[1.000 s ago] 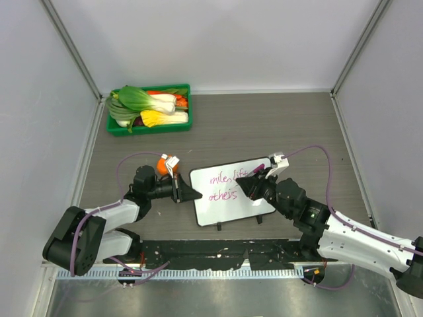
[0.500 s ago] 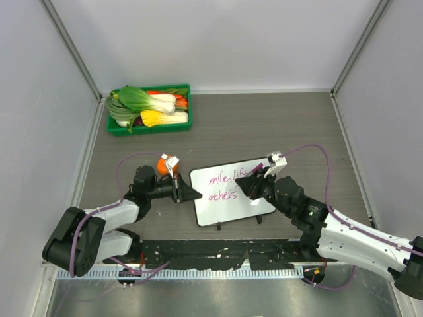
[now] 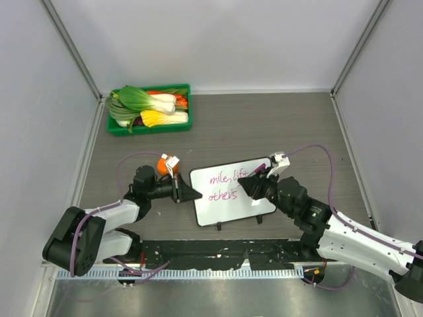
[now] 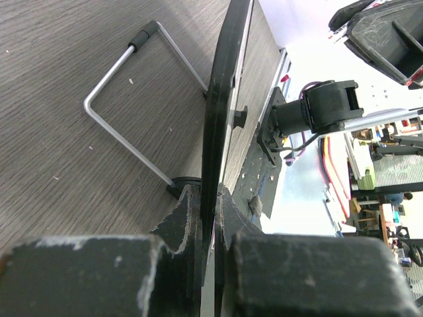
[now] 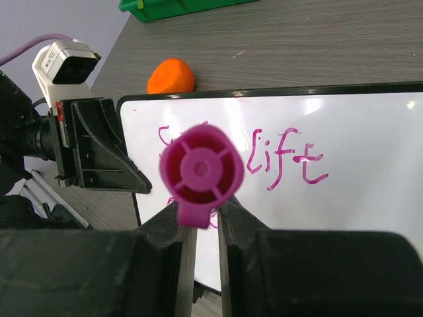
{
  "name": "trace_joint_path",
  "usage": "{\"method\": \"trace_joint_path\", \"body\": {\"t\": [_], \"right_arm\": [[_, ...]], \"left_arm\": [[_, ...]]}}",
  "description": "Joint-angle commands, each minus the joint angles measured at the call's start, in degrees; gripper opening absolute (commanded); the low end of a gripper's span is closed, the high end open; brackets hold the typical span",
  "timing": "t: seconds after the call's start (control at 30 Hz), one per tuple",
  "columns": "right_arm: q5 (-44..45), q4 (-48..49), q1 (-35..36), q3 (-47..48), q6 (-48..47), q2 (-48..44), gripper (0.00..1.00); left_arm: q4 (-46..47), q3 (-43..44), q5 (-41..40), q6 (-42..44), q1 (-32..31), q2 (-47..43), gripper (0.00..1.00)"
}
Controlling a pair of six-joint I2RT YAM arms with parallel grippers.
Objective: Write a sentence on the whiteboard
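The whiteboard (image 3: 231, 201) stands on its feet at the table's middle, tilted. It carries the sentence (image 3: 225, 185) in magenta script, in two lines. My left gripper (image 3: 192, 193) is shut on the board's left edge. In the left wrist view the black frame (image 4: 221, 99) runs edge-on between my left gripper's (image 4: 210, 198) fingers. My right gripper (image 3: 254, 181) is shut on a magenta marker (image 3: 258, 169) over the board's right part. In the right wrist view the marker's end (image 5: 200, 170) sticks out of my right gripper (image 5: 203, 221) and hides part of the writing (image 5: 284, 155). The tip is hidden.
A green tray (image 3: 151, 129) of vegetables sits at the back left. An orange ball (image 3: 162, 166) lies just behind the left gripper and shows in the right wrist view (image 5: 170, 76). The board's wire stand (image 4: 125, 99) rests on the table. Grey walls enclose the sides.
My right gripper shifted slightly left with the marker, then back right over the board. The left gripper and the board have not moved.
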Motion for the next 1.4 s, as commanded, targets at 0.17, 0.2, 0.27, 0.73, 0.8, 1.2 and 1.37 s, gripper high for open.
{"method": "trace_joint_path", "body": {"t": [0.17,0.2,0.27,0.73,0.8,1.2,1.37], "right_arm": [[2.0,-3.5,-0.3,-0.5,-0.5,-4.5,0.01],[2.3,-4.3,-0.3,-0.5,-0.6,-4.7,0.01],[2.9,-5.5,-0.3,-1.0,-0.8,-5.2,0.01],[5.9,-3.7,-0.3,-4.9,-0.6,-3.9,0.01],[5.5,-2.9,-0.3,-4.9,-0.4,-3.8,0.01],[9.1,-3.9,-0.3,-6.2,0.4,-2.9,0.01],[10.2,-4.8,-0.3,-6.4,0.5,-3.0,0.01]], "left_arm": [[-2.3,-0.4,-7.0,4.5,0.4,1.2,0.00],[-2.3,-0.3,-6.9,4.5,0.4,1.3,0.00],[-2.2,-0.4,-6.8,4.5,0.4,1.4,0.00],[-1.9,-0.2,-6.5,4.5,0.4,2.0,0.00],[-1.8,-0.2,-6.7,4.4,0.4,2.1,0.00],[-1.8,-0.2,-6.4,4.4,0.4,2.1,0.00],[-2.1,-0.2,-6.6,4.4,0.4,1.8,0.00]]}}
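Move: The clear spot just after "others" on the whiteboard lies nearly straight below the right hand, about 10 cm down and roughly 1 cm forward and left. The word "others" sits some 8 cm to that hand's left, 1 cm ahead and 10 cm below; "lift" is about 4 cm ahead, 2 cm left and 6 cm lower. From the left hand, the spot is about 15 cm right, 1 cm ahead, at much the same height. Bring the right gripper, still holding the marker, down about 5 cm and some 3 cm right, after a slight initial rise, easing off as the tip comes onto the whiteboard just past the end of "others". Let the wrist turn a little, under 10 degrees, and keep the grip; hold the left gripper still, pinching the board's left edge. ##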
